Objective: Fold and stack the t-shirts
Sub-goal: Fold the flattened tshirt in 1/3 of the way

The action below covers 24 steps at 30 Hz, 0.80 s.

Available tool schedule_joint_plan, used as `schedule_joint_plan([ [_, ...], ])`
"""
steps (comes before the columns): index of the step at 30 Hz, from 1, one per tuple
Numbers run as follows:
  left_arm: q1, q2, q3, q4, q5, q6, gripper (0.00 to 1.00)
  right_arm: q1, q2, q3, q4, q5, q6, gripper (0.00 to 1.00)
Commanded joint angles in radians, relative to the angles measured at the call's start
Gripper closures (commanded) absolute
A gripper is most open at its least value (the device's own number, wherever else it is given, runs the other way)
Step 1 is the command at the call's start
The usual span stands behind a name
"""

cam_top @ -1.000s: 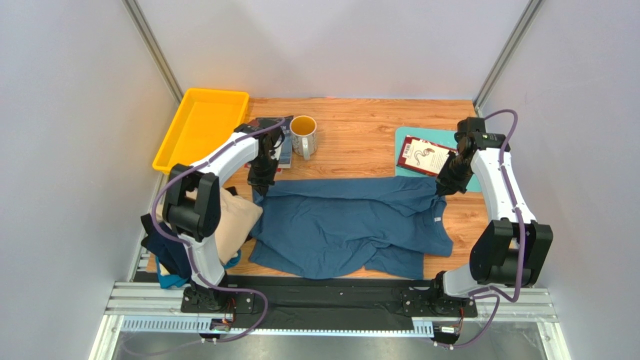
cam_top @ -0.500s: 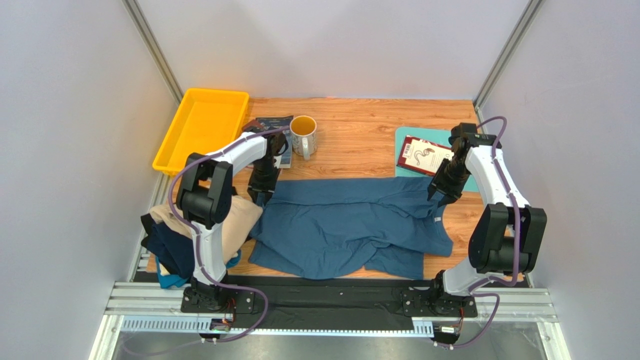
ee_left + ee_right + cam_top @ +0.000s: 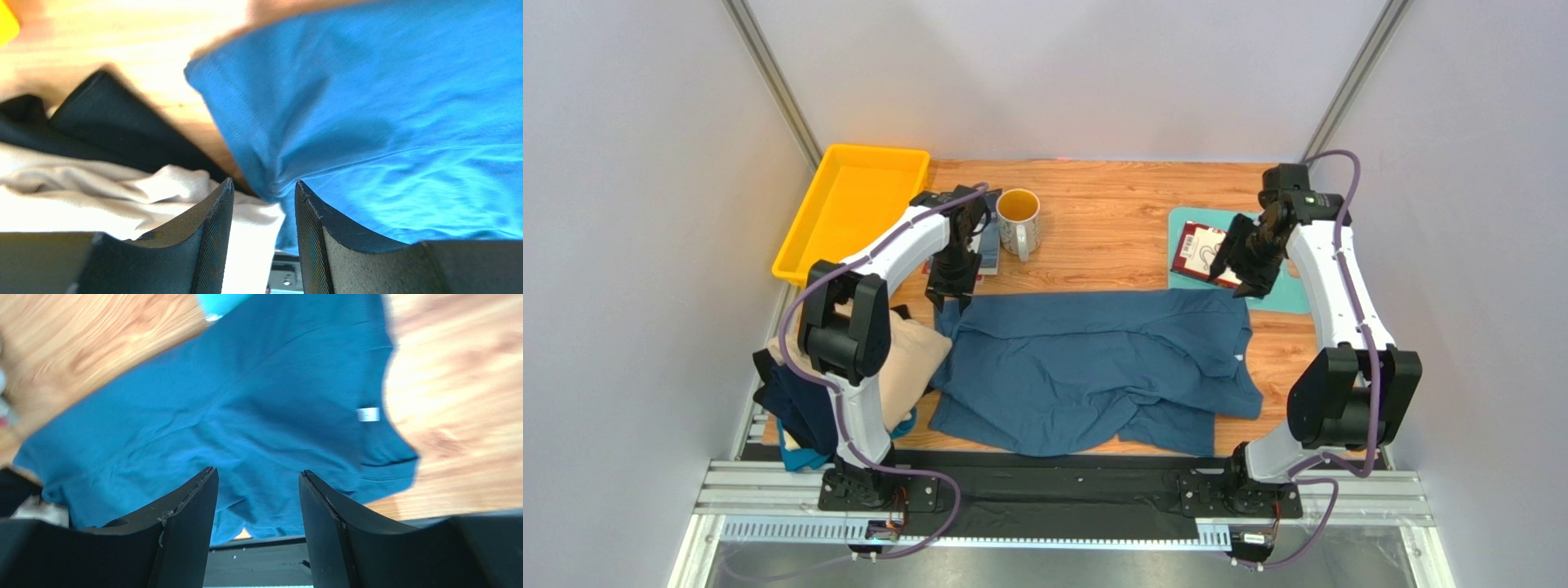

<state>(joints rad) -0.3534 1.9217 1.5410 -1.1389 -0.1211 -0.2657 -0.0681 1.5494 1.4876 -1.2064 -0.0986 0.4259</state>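
Note:
A large teal-blue t-shirt (image 3: 1087,368) lies spread and wrinkled across the middle of the table, a white neck label (image 3: 368,414) near its right side. My left gripper (image 3: 950,292) hovers open over its far left corner (image 3: 245,92), nothing between the fingers. My right gripper (image 3: 1234,270) hangs open above the far right corner, also holding nothing. A beige t-shirt (image 3: 909,355) sits bunched at the left, over a dark navy t-shirt (image 3: 787,410). A strip of bright light blue t-shirt (image 3: 799,459) peeks out beneath them. Both the beige t-shirt (image 3: 92,190) and the navy t-shirt (image 3: 123,128) show in the left wrist view.
A yellow tray (image 3: 848,208) stands at the far left. A mug (image 3: 1019,218) and a dark booklet (image 3: 983,245) sit just behind my left gripper. A teal cutting board (image 3: 1182,223) with a red-brown book (image 3: 1204,251) lies under my right arm.
Both grippers have gone from shut to open and let go of the teal-blue t-shirt's far edge. The right one has drawn back over the cutting board.

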Motion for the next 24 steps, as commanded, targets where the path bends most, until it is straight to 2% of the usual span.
schedule_joint_plan([
  [1,0.001,0.031,0.056,-0.001,0.069,-0.021,0.52,0.106,0.037,0.014,0.004,-0.116,-0.029,0.43],
  [9,-0.001,0.049,0.050,0.044,0.086,-0.004,0.51,0.128,0.100,-0.070,0.092,0.011,-0.003,0.42],
  [14,0.001,0.105,0.085,0.074,0.043,0.000,0.51,0.100,0.195,-0.023,0.134,0.039,0.013,0.43],
  [18,0.001,0.160,0.126,0.065,0.034,0.003,0.51,0.097,0.296,0.040,0.093,0.089,-0.007,0.44],
  [24,0.001,0.250,0.117,0.053,0.040,0.010,0.53,0.096,0.388,0.037,0.091,0.129,-0.006,0.45],
])
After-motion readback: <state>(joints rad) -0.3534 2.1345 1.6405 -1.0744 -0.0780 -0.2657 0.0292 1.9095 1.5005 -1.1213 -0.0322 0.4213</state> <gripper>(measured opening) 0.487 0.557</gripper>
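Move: Below and slightly ahead of the left hand is the far left end of the t-shirt's folded edge, about 3 cm ahead, 2 cm right and 6 cm down. The books lie some 18 cm ahead and 3 cm right, the mug 15 cm ahead and 11 cm right, the beige cloth 8 cm back and 11 cm left. For the right hand, the edge's right part is roughly 4 cm ahead, 2 cm left, 16 cm down; the teal board is 19 cm ahead and 8 cm right. Sinking about 10 cm towards the right part of the t-shirt's far edge, the right hand first swings 5 cm left, then comes back rightward while reaching slightly forward, its tilted fingers tipping about 15 degrees to point straight down. The left hand lowers some 5 cm onto its end of the edge, easing forward and a little right. Both grippers stay half open; touch can't be made out. ##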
